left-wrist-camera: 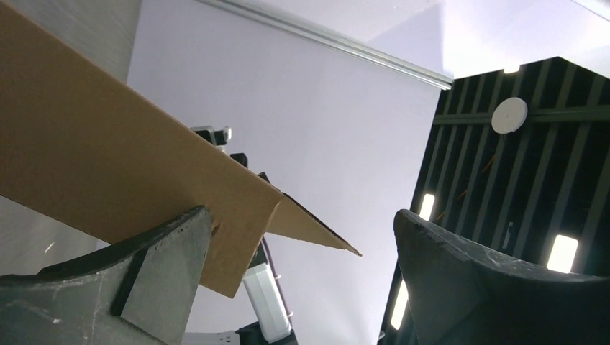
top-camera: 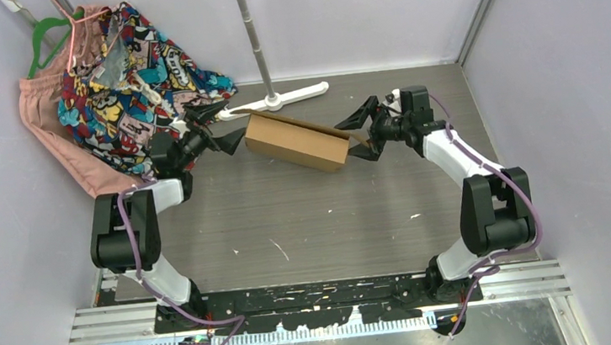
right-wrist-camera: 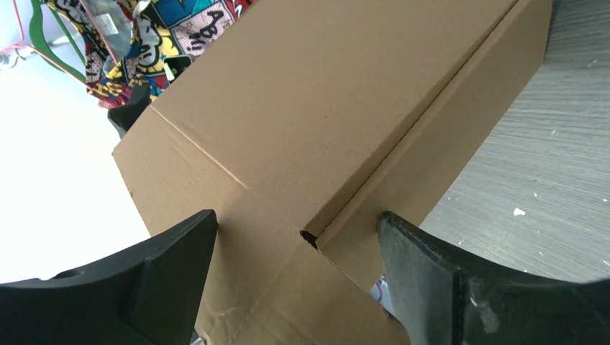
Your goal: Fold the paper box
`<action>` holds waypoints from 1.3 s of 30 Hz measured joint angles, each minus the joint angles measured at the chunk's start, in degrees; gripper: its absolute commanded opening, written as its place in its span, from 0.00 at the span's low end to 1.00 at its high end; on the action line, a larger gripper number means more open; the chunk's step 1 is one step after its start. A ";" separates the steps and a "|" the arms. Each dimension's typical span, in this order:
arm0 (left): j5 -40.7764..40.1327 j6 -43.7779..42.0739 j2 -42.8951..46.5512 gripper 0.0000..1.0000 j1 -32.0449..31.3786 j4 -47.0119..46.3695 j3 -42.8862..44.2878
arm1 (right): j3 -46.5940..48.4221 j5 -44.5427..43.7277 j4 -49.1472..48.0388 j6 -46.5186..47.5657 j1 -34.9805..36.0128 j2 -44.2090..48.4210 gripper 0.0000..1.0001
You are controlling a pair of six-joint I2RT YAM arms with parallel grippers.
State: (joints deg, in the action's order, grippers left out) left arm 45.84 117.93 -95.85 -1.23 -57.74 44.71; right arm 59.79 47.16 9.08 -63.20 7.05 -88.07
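The paper box (top-camera: 295, 142), plain brown cardboard and partly folded, is held up above the grey table (top-camera: 315, 222) at the far middle, between my two grippers. My left gripper (top-camera: 217, 128) is open at the box's left end. In the left wrist view one of its fingers (left-wrist-camera: 169, 266) touches the underside of a cardboard panel (left-wrist-camera: 108, 158), and the other stands far off it. My right gripper (top-camera: 363, 133) is open and straddles the right end. In the right wrist view the box (right-wrist-camera: 316, 122) fills the gap between the fingers (right-wrist-camera: 431, 280), with a side wall and an end flap there.
A colourful comic-print garment (top-camera: 128, 80) and a pink one (top-camera: 53, 129) hang on hangers at the back left, close behind the left gripper. A metal pole with a white foot (top-camera: 282, 99) stands just behind the box. Walls close in left, right and back.
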 measured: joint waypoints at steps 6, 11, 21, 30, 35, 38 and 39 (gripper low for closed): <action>-1.03 0.85 -1.07 1.00 0.00 -3.96 -0.04 | 0.04 3.65 -0.02 -0.87 0.00 -1.81 0.86; -2.82 1.68 -1.90 1.00 0.00 -7.26 -1.62 | 0.98 5.31 0.07 -1.29 0.00 -3.15 0.86; -5.60 1.68 -5.38 1.00 0.02 -10.58 -2.58 | 4.04 5.62 -0.52 -2.19 -0.72 -5.81 0.87; -6.36 1.62 -9.75 1.00 0.02 -12.48 -2.97 | 6.51 6.03 -3.96 -3.65 -2.12 -8.79 0.87; -6.36 1.86 -12.35 1.00 0.02 -15.04 -2.97 | 7.43 6.34 -6.12 -4.28 -2.64 -10.34 0.87; -6.38 1.84 -13.33 1.00 0.02 -17.38 -2.97 | 8.35 6.60 -6.64 -4.46 -2.80 -11.34 0.87; -6.38 1.84 -13.66 1.00 0.02 -18.10 -2.95 | 8.68 6.58 -6.86 -4.44 -2.82 -11.67 0.87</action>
State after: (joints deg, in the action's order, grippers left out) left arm 39.46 119.77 -109.51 -1.21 -75.83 41.76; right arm 68.47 53.74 2.22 -67.64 4.23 -99.74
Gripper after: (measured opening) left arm 0.995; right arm 0.871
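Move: The paper box is already clamped in the air between my open hands. Its middle is about 14 cm right of my left hand, 6 cm back and 6 cm below, and some 11 cm straight left of my right hand, about level in height. Its right lid flap sits about 3 cm right of my right hand. From the left hand, the white stand foot lies about 8 cm right and 7 cm ahead, the clothes some 28 cm left and 12 cm ahead, both far below. I keep the box squeezed end to end, fingers staying open, with my lower left finger still against its left end. My left hand sinks nearly 6 cm and edges forward a little, while my right hand first gives back slightly, then carries its end forward about 5 cm at almost the same height towards the back wall; both wrists turn only a few degrees. ##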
